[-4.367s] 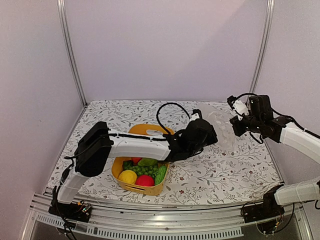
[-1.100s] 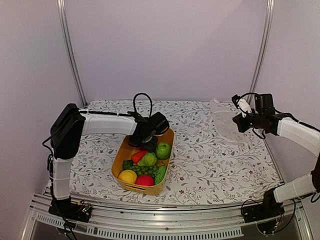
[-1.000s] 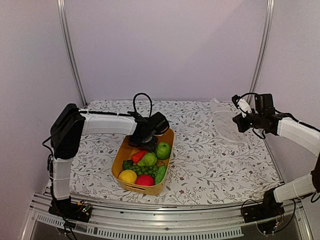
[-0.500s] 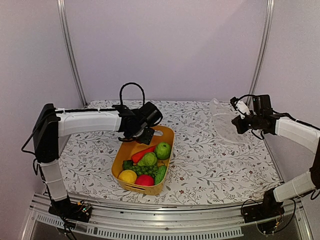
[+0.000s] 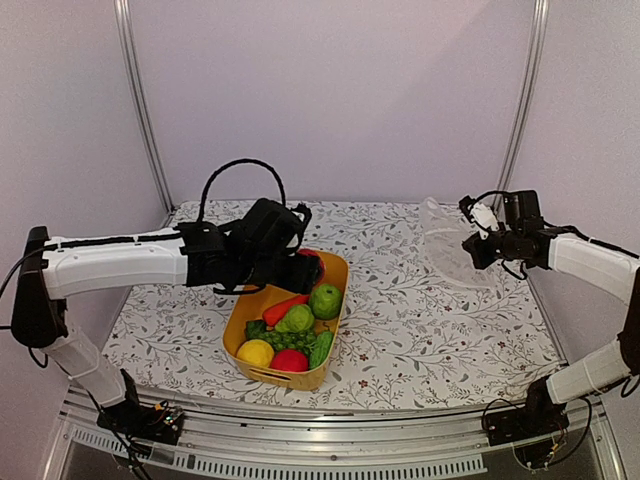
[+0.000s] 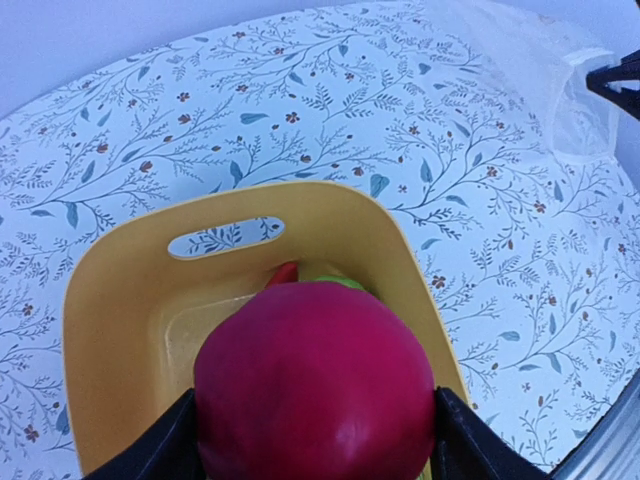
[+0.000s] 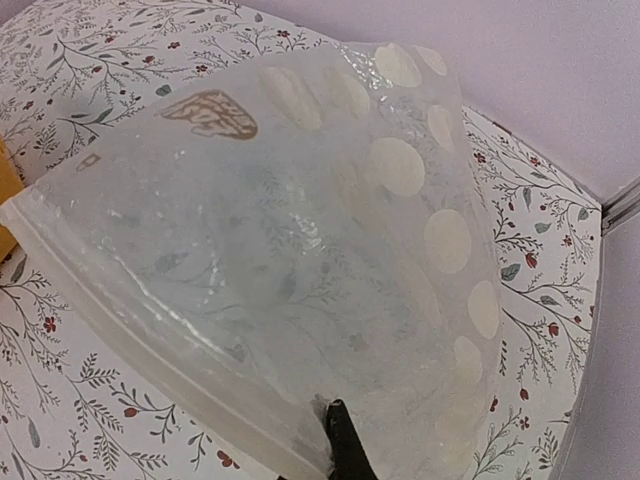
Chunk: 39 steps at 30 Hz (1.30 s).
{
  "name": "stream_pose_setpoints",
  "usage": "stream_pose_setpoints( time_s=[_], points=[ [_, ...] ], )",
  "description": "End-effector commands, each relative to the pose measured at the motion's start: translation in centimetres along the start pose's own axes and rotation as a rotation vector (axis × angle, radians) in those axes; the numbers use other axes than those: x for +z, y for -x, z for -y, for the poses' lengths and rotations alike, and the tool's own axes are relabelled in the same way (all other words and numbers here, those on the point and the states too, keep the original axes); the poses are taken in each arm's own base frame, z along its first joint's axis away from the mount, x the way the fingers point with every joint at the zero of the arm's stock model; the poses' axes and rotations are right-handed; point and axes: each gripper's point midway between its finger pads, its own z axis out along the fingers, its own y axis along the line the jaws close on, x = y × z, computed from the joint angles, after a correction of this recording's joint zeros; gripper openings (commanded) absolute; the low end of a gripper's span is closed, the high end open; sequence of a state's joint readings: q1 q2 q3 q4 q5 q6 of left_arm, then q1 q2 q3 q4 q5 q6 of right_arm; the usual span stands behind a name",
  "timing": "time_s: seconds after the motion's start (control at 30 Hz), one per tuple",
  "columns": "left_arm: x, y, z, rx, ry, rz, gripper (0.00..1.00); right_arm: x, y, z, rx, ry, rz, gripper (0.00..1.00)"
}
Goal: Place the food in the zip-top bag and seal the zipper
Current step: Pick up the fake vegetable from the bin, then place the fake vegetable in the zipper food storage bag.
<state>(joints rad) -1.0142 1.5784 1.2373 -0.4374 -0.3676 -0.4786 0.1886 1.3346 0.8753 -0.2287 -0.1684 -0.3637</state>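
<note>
My left gripper (image 6: 315,440) is shut on a dark red round fruit (image 6: 315,385) and holds it above the far end of the yellow basket (image 6: 110,270). From above, that gripper (image 5: 308,268) hangs over the basket's back rim. More food lies in the basket: a green apple (image 5: 326,300), a long orange-red vegetable (image 5: 285,309), green grapes (image 5: 285,340), a yellow fruit (image 5: 255,352) and a red fruit (image 5: 290,361). At the right, my right gripper (image 7: 338,445) is shut on the zip-top bag (image 7: 330,230) and holds it raised. The zipper (image 7: 150,335) runs along its lower left edge.
The yellow basket (image 5: 285,382) stands at the front centre of the floral tablecloth (image 5: 430,330). Metal frame posts (image 5: 140,110) rise at the back corners. The bag (image 5: 450,245) hangs over the table's back right part.
My left gripper has risen out of the basket with the dark red fruit, and the arm has swung to the left. The right gripper and bag have hardly moved.
</note>
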Motion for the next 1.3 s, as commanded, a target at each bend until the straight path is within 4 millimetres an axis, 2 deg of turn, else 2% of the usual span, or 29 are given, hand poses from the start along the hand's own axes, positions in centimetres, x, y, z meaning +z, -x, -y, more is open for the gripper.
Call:
stream_pose_setpoints(
  time_s=[0.0,0.23,0.47,0.57,0.77,0.93,1.13,1.27],
  points=[
    [-1.8,2.2,2.9,-0.056,-0.136,0.102,0.42,0.4,-0.9,-0.8,0.008,0.045,-0.041,0.0],
    [-3.3,3.0,7.7,-0.029,-0.318,0.195,0.42,-1.3,0.9,-2.8,-0.025,0.101,-0.05,0.0],
    [-5.4,6.7,15.6,-0.002,-0.56,0.397,0.43,-2.6,1.9,-5.8,-0.065,0.18,-0.082,0.0],
    [-4.6,7.2,18.6,-0.005,-0.63,0.425,0.42,-3.1,2.4,-6.6,-0.028,0.233,-0.094,0.0],
    [-1.0,7.9,22.9,-0.04,-0.659,0.43,0.4,-4.3,3.4,-7.7,0.034,0.305,-0.108,0.0],
    [3.3,8.1,23.7,-0.092,-0.569,0.423,0.39,-5.3,3.7,-9.0,0.07,0.378,-0.106,0.0],
    [8.3,7.5,21.3,-0.191,-0.351,0.371,0.39,-7.1,4.3,-9.7,0.083,0.423,-0.095,0.0],
    [9.8,7.5,20.5,-0.223,-0.284,0.364,0.4,-8.1,4.9,-10.1,0.096,0.451,-0.092,0.0]
  ],
)
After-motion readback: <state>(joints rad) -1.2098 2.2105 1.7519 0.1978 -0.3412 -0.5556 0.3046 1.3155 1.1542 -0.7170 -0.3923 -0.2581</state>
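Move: Out to the left hand's right, some 29 cm off, 7 cm ahead and about level with it, hangs the mouth of the bag; the right fingers pinching its rim are about 34 cm right and 6 cm ahead. The bin's middle lies 14 cm below and 5 cm to the left, with the green apple 4 cm ahead, 3 cm right and 13 cm down. From the right hand, the held red vegetable is 34 cm left and 6 cm back. Carrying the red vegetable in a kept grip, the left hand swings about 25 cm right towards the bag's mouth, rising and drawing back at first, then dipping and easing forward again, while it rolls some 30 degrees, left side down. The right hand, still pinching the rim, brings the bag to meet it, left, back and up, tipping its fingers down. ##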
